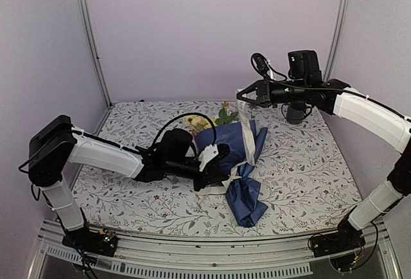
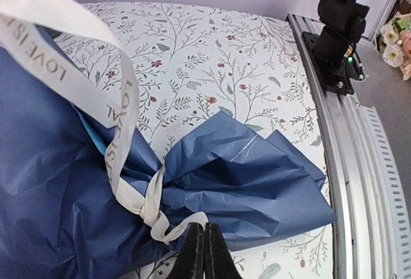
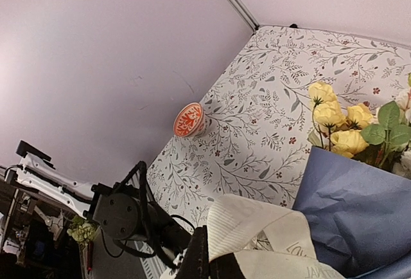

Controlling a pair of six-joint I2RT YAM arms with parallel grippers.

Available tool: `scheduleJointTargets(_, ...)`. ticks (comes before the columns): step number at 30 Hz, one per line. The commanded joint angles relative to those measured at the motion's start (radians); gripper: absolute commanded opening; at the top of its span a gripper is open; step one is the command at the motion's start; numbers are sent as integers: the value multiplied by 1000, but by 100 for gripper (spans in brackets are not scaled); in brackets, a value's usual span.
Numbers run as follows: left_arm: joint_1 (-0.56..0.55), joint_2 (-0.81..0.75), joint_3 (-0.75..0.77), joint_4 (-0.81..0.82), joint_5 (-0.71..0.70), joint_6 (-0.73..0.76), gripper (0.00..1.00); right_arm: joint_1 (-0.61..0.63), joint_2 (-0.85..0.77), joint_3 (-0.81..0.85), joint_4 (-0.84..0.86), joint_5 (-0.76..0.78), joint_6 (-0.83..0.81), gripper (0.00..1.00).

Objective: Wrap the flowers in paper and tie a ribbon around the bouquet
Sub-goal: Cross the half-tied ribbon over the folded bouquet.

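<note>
The bouquet (image 1: 225,145) lies mid-table, with yellow and white flowers (image 1: 218,117) sticking out of a dark blue paper (image 1: 247,202) cone. A cream lettered ribbon (image 1: 246,131) is looped and crossed around the cone's pinched waist. My left gripper (image 1: 217,177) sits low beside that waist, shut on the ribbon's short end (image 2: 192,219); in the left wrist view its gripper (image 2: 204,237) has its fingers pressed together. My right gripper (image 1: 241,96) is raised above the blooms, shut on the ribbon's long end (image 3: 270,227), which runs down to the paper (image 3: 359,208) beside the flowers (image 3: 340,125).
A small orange-patterned cup (image 3: 189,119) stands by the left wall. The floral tablecloth (image 1: 302,163) covers the table. An aluminium rail (image 2: 350,163) runs along the near edge with the right arm's black base (image 2: 337,28) on it. Spare blooms (image 2: 395,35) lie off the table.
</note>
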Motion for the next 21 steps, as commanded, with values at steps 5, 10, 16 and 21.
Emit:
scheduleJointTargets(5,-63,20,34,31,-103,51,0,220,278,265,75,130,37,0)
scheduleJointTargets(10,-83,17,16,41,-142,50,0,323,458,445,32,55,-18,1)
scheduleJointTargets(16,-88,22,1,64,-157,44,0,373,556,511,-16,-13,-45,33)
scheduleJointTargets(21,-89,31,3,63,-159,46,0,372,533,508,-74,54,-87,76)
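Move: My left hand, shut on its short ribbon tail, has the ribbon's half-knot about 5 cm to its right, 3 ahead and 6 below; the wrapped stems lie roughly 8 cm to its right and 6 back. My right hand holds the other tail high up, bound for bare table some 20 cm to its left, 6 back and 31 below. From it the knot is 8 cm back, 1 right and 27 down, the yellow flowers about 10 ahead, 11 left and 25 down. I sweep my right hand quickly about 20 cm to the left, carrying its ribbon tail high over the paper, curving back some 6 cm and sinking about as much while it turns roughly 20 degrees counter-clockwise. Near the end of the sweep its fingers spread past half open around the tail. My left hand keeps pinching its own tail close to the knot, easing barely 1.5 cm to the right. ##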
